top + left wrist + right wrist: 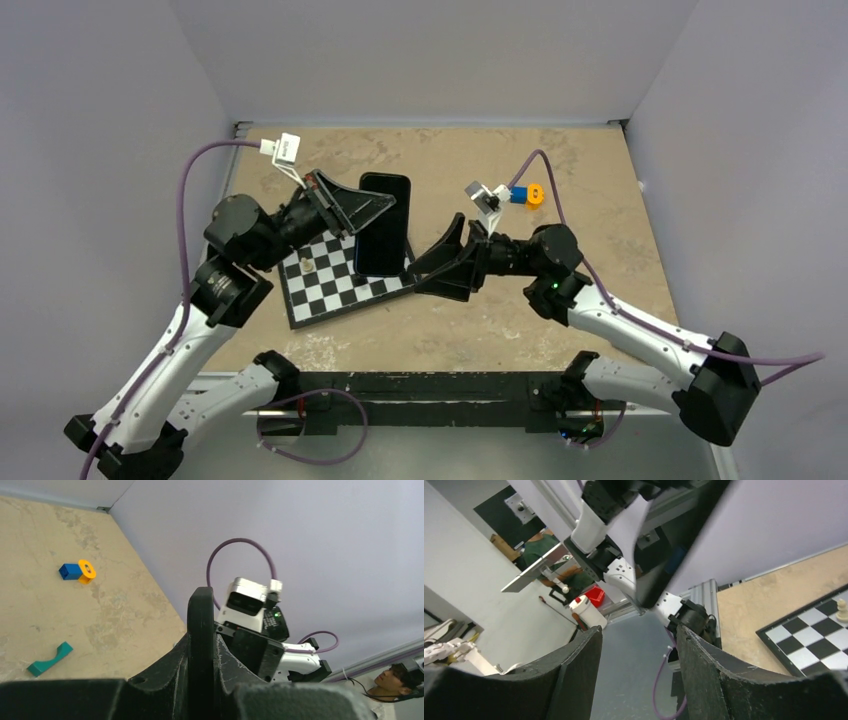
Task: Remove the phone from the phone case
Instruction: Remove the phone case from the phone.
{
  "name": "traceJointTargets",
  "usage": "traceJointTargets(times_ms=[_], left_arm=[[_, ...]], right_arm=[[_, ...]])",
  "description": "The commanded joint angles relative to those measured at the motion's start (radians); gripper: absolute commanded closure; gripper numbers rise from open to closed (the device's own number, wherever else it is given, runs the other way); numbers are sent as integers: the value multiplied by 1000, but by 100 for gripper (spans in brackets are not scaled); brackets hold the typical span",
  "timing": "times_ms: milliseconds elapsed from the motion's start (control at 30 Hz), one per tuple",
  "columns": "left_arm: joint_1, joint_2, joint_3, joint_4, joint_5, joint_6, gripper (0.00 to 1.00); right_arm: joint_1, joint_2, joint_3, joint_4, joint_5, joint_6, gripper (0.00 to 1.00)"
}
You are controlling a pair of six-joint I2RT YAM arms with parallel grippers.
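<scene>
A black, phone-sized slab (383, 225) hangs tilted over the table; it looks like the phone in the phone case. Its black face is up, so no light-blue back or camera holes show. My left gripper (385, 205) is shut on its left long edge. In the left wrist view that edge (201, 640) stands thin and black between the two fingers. My right gripper (415, 278) is open and empty, just right of the slab's near corner. In the right wrist view the slab (674, 540) hangs beyond the spread fingers (704, 670), not between them.
A chessboard (340, 285) lies tilted under the slab, with a pale chess piece (304, 266) on it. A blue and orange block (527, 194) sits at the back right. A teal piece (50, 659) lies on the table. Walls enclose three sides.
</scene>
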State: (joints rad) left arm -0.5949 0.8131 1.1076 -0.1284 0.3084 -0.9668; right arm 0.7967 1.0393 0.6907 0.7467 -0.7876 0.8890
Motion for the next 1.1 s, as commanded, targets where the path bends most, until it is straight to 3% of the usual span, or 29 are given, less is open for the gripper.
traceJointTargets(times_ms=[0, 133, 267, 467, 700, 900, 1000, 1067], left_arm=[[7, 9, -13, 113, -18, -30, 100], [6, 20, -20, 148, -8, -44, 100], [6, 25, -34, 180, 1, -66, 100], [6, 23, -30, 187, 11, -80, 100], [7, 36, -27, 214, 107, -201, 100], [6, 32, -48, 291, 232, -354, 100], [7, 28, -58, 319, 267, -424, 100], [7, 42, -70, 352, 297, -473, 100]], right_arm=[[30, 49, 99, 81, -16, 53, 41], [33, 73, 127, 69, -8, 41, 46], [38, 102, 149, 69, -15, 31, 64], [45, 123, 143, 104, -4, 29, 68], [45, 142, 169, 61, 39, -142, 100], [16, 199, 140, 156, 48, -418, 100], [-23, 271, 132, 305, -7, -441, 100], [-26, 305, 192, 260, -18, -472, 100]])
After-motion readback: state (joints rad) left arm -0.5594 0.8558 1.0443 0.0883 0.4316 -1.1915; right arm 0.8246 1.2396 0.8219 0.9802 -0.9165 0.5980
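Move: My left hand still holds the cased phone, tilted with its far end up; the phone's middle is some 2 cm back from and 2 cm below that grip. For my open right hand the phone's middle lies about 7 cm ahead, 5 cm left and 5 cm higher, its near right corner just off my fingertips. Far below, roughly 35 cm down, the chessboard is centred some 21 cm ahead and 15 cm left, the teal piece 19 cm ahead and 10 cm right. I bring my right hand about 3 cm left and 2 cm up to the phone's near right corner, closing its wide-open fingers almost shut on the case edge there, then roll the wrist some 25 degrees, forward side up, to peel the case. My left hand keeps its grip, dips 2 cm, then rises above its starting height, easing slightly right and turning about 10 degrees. ##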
